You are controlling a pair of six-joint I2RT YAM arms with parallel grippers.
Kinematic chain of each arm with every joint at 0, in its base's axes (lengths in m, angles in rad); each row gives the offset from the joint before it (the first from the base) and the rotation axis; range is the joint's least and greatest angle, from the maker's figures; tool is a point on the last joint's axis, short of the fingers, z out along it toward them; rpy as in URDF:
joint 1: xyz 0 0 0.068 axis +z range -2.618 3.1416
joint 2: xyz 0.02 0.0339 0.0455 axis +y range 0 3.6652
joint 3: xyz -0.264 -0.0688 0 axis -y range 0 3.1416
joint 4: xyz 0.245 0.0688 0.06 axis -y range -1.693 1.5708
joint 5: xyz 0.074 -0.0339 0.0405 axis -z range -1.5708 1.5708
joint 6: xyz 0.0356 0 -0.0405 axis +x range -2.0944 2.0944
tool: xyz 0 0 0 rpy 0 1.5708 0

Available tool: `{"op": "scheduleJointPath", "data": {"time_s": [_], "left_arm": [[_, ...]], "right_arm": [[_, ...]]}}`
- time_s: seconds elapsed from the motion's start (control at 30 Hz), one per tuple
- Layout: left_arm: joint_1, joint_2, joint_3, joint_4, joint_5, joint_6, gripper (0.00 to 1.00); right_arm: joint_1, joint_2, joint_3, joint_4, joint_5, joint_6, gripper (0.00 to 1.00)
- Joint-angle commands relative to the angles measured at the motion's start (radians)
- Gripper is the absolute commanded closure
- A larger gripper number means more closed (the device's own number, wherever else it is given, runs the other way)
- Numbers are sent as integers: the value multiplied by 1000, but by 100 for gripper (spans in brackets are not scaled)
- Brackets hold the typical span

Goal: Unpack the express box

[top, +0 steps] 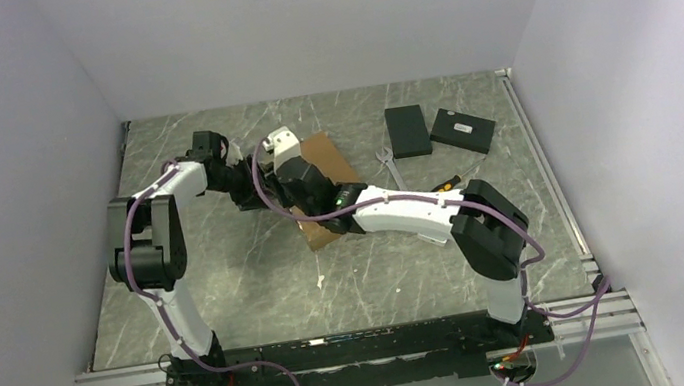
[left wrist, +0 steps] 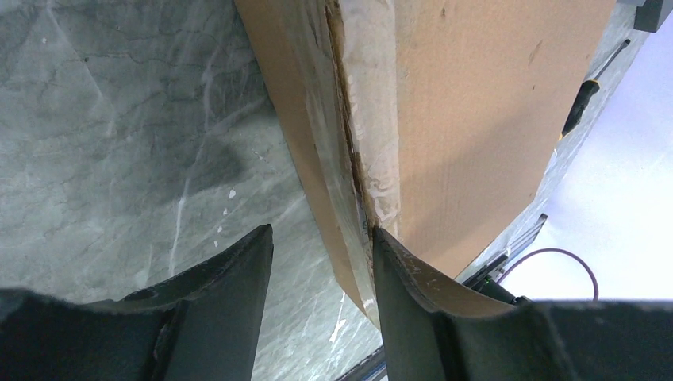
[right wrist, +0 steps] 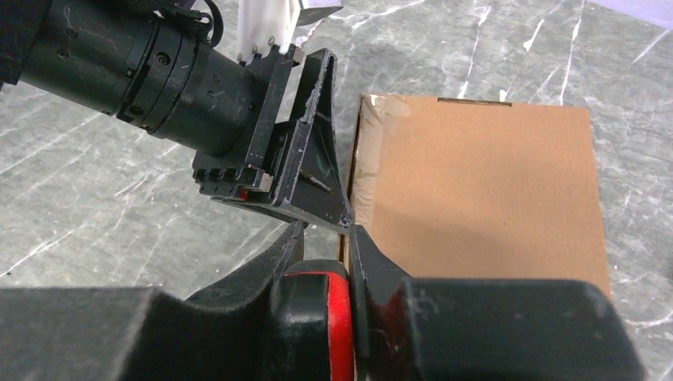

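Note:
The express box [top: 325,158], a flat brown cardboard mailer, lies closed on the table's middle, partly hidden under both arms. My left gripper [left wrist: 321,232] straddles the box's taped side edge [left wrist: 357,135]. Its right finger [left wrist: 405,286] rests on the lid at the seam, and its left finger [left wrist: 238,278] stands off the side wall. My right gripper [right wrist: 327,238] is shut on a black and red tool handle [right wrist: 317,317] beside the same edge of the box [right wrist: 484,190], right against the left gripper's finger [right wrist: 317,151].
Two small black boxes [top: 407,130] [top: 463,131] lie at the back right. A wrench [top: 389,166] and a screwdriver [top: 447,181] lie right of the express box. The screwdriver [left wrist: 583,99] also shows past the lid. White walls close in the table.

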Motion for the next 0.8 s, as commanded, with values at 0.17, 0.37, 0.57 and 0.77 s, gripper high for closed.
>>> {"op": "scheduleJointPath", "data": {"time_s": [0.17,0.37,0.57,0.77], "left_arm": [[-1,29,35,-21,-34,7,46],[-1,33,39,-34,-58,8,45],[-1,39,43,-42,-71,7,45],[-1,42,45,-50,-88,10,45]], "right_arm": [[38,-38,7,-10,97,-13,100],[64,-69,-28,-25,134,-14,100],[98,-107,-77,-34,175,-12,100],[132,-145,-113,-54,213,8,100]]}}
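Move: The right gripper holds the red knife above the box's taped left edge. The box's near-left corner lies roughly 9 cm back, 7 cm right and 12 cm below it; the left gripper is about 4 cm ahead, level sideways and 12 cm lower. The wrench lies some 28 cm right, 4 cm ahead and 17 cm below. From the left gripper, the box's middle is about 8 cm right, 2 cm ahead and 3 cm below. Draw the right gripper back about 5 cm, along the taped left seam towards the box's near-left corner, slowly at first and then faster. Let it sink some 2 cm and ease slightly right, rolling its left side down a little, with the knife still gripped. Keep the left gripper where it is, half open, one finger still resting on the box's left edge. ##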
